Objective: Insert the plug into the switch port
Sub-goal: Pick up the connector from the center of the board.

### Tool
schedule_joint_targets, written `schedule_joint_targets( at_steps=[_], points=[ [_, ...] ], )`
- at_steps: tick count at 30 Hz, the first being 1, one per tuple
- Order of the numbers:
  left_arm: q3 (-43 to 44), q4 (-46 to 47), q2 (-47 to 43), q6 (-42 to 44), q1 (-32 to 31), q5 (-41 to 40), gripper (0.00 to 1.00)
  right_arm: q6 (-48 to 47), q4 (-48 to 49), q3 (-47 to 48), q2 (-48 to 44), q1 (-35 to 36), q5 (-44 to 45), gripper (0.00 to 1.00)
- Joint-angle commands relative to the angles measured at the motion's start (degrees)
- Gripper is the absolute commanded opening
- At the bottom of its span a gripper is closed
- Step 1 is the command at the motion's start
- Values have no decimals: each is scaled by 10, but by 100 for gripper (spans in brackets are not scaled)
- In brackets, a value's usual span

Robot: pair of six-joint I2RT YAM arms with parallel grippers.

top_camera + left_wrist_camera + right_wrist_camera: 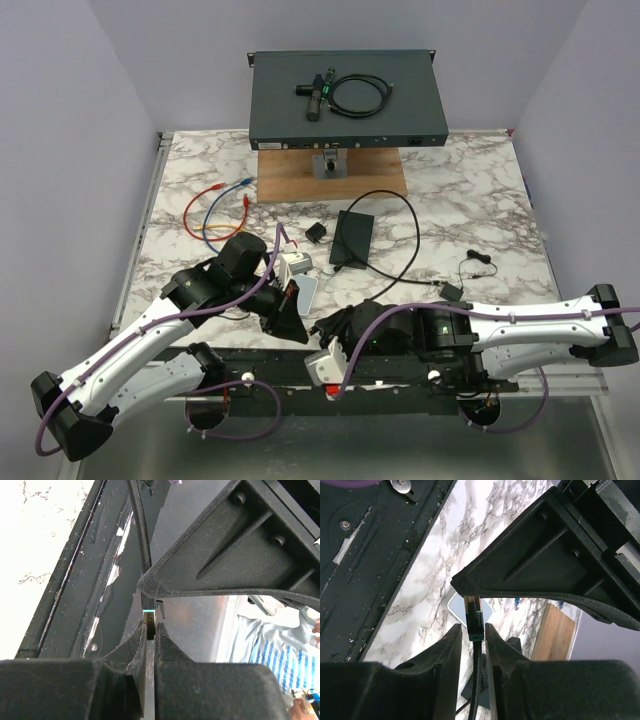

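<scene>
The plug (149, 616), a small black connector with a teal band and a clear tip, hangs between both grippers near the table's front edge. My left gripper (151, 627) is shut on its tip. My right gripper (473, 627) is open, straddling the plug (474, 620) body with a slim gap on one side. The plug's black cable (479, 680) trails back between the right fingers. In the top view the left gripper (290, 315) and right gripper (322, 328) meet tip to tip. The dark grey switch (345, 95) sits at the back, its ports facing me.
The switch rests on a metal stand on a wooden board (330, 178). A black adapter (352, 238), a small black cube (316, 233) and a white flat device (300, 290) lie mid-table. Red, blue and orange cables (215, 210) curl at the left. A coiled cable (358, 95) lies on the switch.
</scene>
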Motion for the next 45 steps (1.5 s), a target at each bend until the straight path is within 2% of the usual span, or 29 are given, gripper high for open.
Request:
schedule_joint_targets(
  at_steps=[1, 4, 10, 12, 13, 16, 19, 21, 29, 31, 38, 45],
  points=[
    [-5, -3, -7, 10, -7, 12, 0, 1, -2, -1, 6, 7, 6, 27],
    [-5, -3, -7, 10, -7, 12, 0, 1, 1, -1, 4, 8, 7, 22],
    [-5, -2, -7, 10, -8, 13, 0, 5, 3, -1, 6, 10, 11, 1],
    [-4, 1, -6, 9, -8, 14, 0, 9, 1, -1, 8, 10, 12, 1],
    [-4, 2, -8, 9, -8, 14, 7, 14, 2, -1, 9, 11, 13, 1],
    [1, -4, -12, 12, -8, -20, 36, 42, 7, -2, 9, 10, 19, 1],
    [5, -3, -19, 7, -7, -67, 55, 88, 7, -6, 11, 10, 40, 1],
    [9, 3, -29, -6, -7, -110, 62, 123, 0, -8, 15, 11, 63, 1],
    [12, 36, -56, -95, -3, -349, 72, 241, -11, -30, 12, 10, 154, 1],
    [0, 57, -67, -120, -3, -394, 76, 260, -10, -42, 5, 11, 153, 1],
    [-56, 138, -100, -197, -3, -521, 80, 322, 16, -78, 14, -7, 186, 1],
    [-128, 202, -95, -254, -3, -603, 79, 366, 34, -93, 66, -77, 145, 1]
  ],
)
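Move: The connector sits between my two hands. My left fingers are still shut on its front end, so its middle is about 2 cm to the right of that hand and a little below it. From my right hand the same middle is about 2 cm to the left and 1 cm below. From the right hand, the white-edged box lies about 11 cm ahead, 4 cm left and 18 below; the black flat box is some 27 cm ahead and 10 right. I close my right fingers on the cable end of the connector while my left hand keeps its pinch, then open the left wide to let go and swing it forward about 13 cm, turning some 50 degrees counter-clockwise. Meanwhile my right hand keeps its grip and sinks about 8 cm, easing forward and to the right as it turns some 35 degrees clockwise and tips down. ##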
